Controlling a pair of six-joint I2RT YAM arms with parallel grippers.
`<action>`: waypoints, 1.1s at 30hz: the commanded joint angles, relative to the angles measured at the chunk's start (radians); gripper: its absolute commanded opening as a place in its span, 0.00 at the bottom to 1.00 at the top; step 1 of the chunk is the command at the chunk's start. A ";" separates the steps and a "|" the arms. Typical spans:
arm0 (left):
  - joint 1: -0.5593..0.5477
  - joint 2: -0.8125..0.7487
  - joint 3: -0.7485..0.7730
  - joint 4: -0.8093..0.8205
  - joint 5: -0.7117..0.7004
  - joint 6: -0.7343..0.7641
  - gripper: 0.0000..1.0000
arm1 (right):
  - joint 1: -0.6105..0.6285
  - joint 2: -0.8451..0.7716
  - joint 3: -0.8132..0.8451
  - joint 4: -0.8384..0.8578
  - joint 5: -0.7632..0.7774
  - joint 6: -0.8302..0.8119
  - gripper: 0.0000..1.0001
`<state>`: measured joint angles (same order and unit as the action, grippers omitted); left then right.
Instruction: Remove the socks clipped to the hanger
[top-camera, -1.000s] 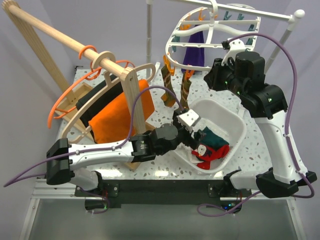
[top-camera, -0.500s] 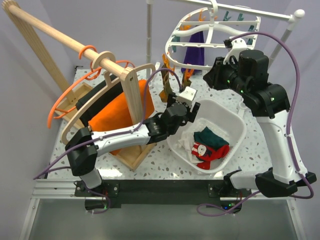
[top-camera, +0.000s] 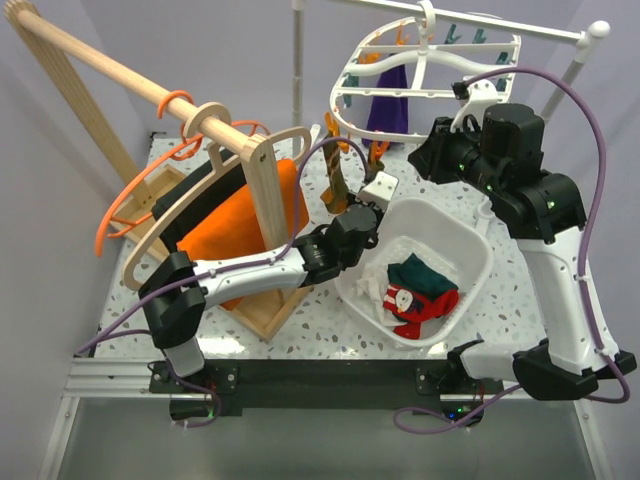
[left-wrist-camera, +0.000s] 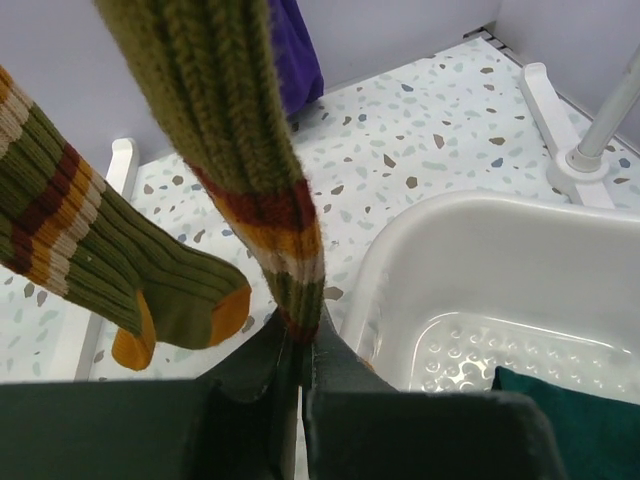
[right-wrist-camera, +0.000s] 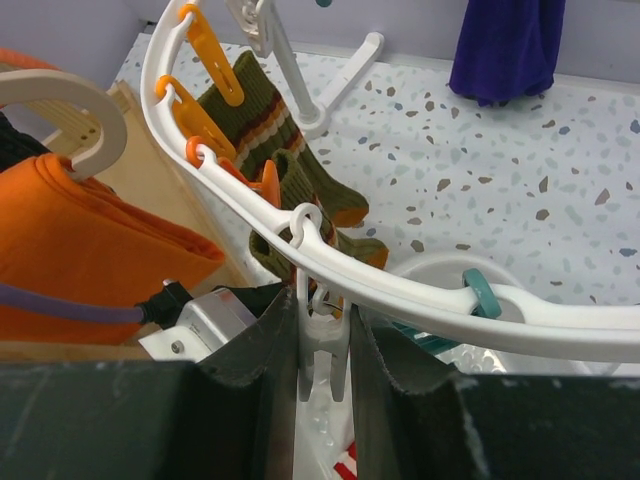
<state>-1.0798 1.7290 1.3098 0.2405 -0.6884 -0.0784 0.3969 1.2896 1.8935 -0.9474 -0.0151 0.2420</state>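
Note:
The white oval hanger (top-camera: 420, 72) hangs from the rail at the back right. Two brown-striped socks (top-camera: 338, 185) dangle from orange clips on its near-left rim, and a purple sock (top-camera: 388, 105) hangs further back. My left gripper (top-camera: 360, 207) is shut on the lower tip of one striped sock (left-wrist-camera: 250, 130), pinched between the jaws of the left gripper (left-wrist-camera: 298, 335). The other striped sock (left-wrist-camera: 100, 270) hangs free to its left. My right gripper (right-wrist-camera: 322, 312) is shut on a white clip (right-wrist-camera: 325, 355) under the hanger rim (right-wrist-camera: 400, 290).
A white basin (top-camera: 475, 245) sits below the hanger and holds a dark green sock (top-camera: 420, 275) and a red sock (top-camera: 425, 308). A wooden rack with coat hangers, an orange cloth (top-camera: 235, 235) and thin orange hangers fills the left. The rail's upright post (top-camera: 575, 70) stands at the back right.
My left arm moved from the basin toward the back, reached the hanging striped sock and shut on its tip. The right arm has barely moved.

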 joint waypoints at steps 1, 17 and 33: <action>0.004 -0.041 0.043 0.033 -0.028 0.049 0.00 | -0.012 -0.023 -0.017 0.010 -0.003 -0.003 0.00; -0.095 -0.313 -0.029 -0.038 0.314 0.057 0.00 | -0.036 0.025 -0.019 -0.010 0.118 -0.033 0.26; -0.149 -0.370 -0.070 -0.063 0.598 -0.043 0.00 | -0.073 0.074 0.041 -0.113 0.204 -0.079 0.50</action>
<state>-1.2087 1.4094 1.2568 0.1398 -0.1802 -0.0910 0.3317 1.3479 1.8954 -1.0252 0.1673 0.1864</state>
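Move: The near striped sock is already pinched by its toe in the left fingers; its orange clip is about 20 cm above that hand and 3 cm left. The basin's middle lies roughly 8 cm back, 11 right, 20 below; the other striped sock hangs 4 ahead, 8 left, 6 higher. The right hand holds a white clip on the rim; the sock's orange clip is some 6 cm left, 2 ahead, a teal clip 6 right, 1 back, both level. The striped sock's toe, kept pinched in the left fingers, is drawn back about 14 cm and raised some 10 cm, ending slightly to the right, while that wrist swings clockwise some 35 degrees. The right hand eases right, then opens, lets go of the white clip on the hanger rim and continues right, down and a little forward. ##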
